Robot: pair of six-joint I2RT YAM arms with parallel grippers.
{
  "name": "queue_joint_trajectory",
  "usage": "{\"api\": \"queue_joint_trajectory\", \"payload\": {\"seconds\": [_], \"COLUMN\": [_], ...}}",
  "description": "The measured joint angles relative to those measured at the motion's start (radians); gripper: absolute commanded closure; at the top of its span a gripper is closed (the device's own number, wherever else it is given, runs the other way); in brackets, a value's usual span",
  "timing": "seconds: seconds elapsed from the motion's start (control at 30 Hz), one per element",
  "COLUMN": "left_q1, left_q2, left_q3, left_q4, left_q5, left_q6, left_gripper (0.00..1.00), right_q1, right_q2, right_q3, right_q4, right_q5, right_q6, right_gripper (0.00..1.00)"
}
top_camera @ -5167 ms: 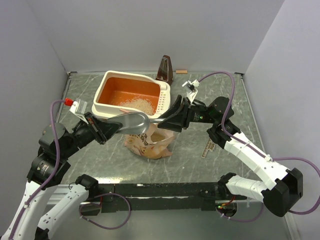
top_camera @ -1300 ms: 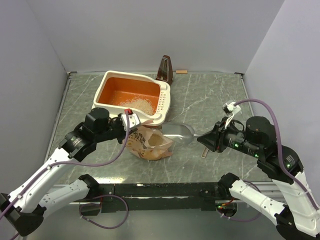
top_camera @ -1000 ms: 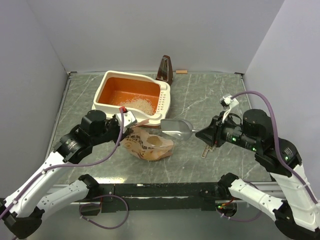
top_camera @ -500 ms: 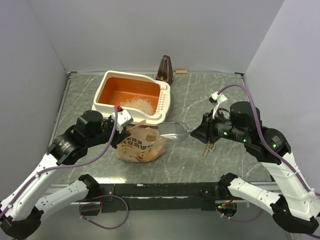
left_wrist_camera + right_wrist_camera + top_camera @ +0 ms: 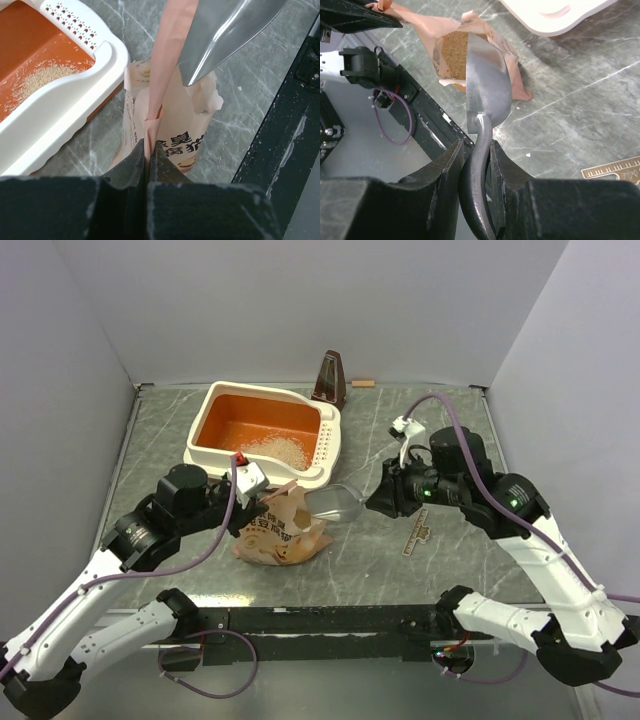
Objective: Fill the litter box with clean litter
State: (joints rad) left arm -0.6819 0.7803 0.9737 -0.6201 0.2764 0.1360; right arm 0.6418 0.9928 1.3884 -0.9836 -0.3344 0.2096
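Note:
The cream-white litter box with its orange inside stands at the back left, a small heap of clean litter on its floor. In front of it a tan printed bag stands upright. My left gripper is shut on the bag's top edge and holds its mouth up. The right gripper is shut on the handle of a metal scoop. The scoop's bowl hovers at the bag's mouth, above the brown granules inside.
A brown metronome and a small wooden block stand by the back wall. A ruler lies on the marble table under my right arm. The black rail runs along the near edge. Walls close in three sides.
My right arm has swung left and carried the scoop to the bag's mouth. The left gripper has pulled the bag's edge up, so the bag stands more upright.

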Motion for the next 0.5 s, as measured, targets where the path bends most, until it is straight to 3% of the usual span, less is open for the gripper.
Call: {"api": "queue_joint_trajectory", "payload": {"seconds": [0.2,0.5], "left_q1": [0.000,-0.002], "left_q2": [-0.005,-0.069], "left_q3": [-0.036,-0.119], "left_q4": [0.056,0.140], "left_q5": [0.033,0.059], "left_q6": [0.000,-0.002], "left_gripper": [0.99,0.99], "right_q1": [0.026,0.093], "right_q2": [0.079,0.304], "right_q3": [0.031,0.206], "right_q4": [-0.003,-0.086], "right_q5": [-0.014,-0.012], "right_q6": [-0.014,-0.030], "right_gripper": [1.00,1.00]}}
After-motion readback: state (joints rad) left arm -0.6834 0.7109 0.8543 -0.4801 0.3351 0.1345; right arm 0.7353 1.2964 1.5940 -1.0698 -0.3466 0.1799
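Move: The right hand holds the scoop, its blade pointing at the bag's open mouth, which lies about 13 cm to this hand's left, 3 cm ahead and 14 cm below. The litter box's middle is some 21 cm left and 22 cm ahead, and the stencil about 12 cm right and 3 cm ahead, both roughly 26 cm down. From the left hand, which already pinches the bag's rim, the mouth is about 6 cm right, 2 cm ahead and 8 cm below. Leftward, and more slowly forward and down, the right hand carries the scoop about 5 cm towards the bag's mouth, gathering speed and tipping the blade downward by roughly 10 degrees so that its tip enters over the rim. The left hand keeps its pinch on the bag's rim, easing about 1 cm to the right. ##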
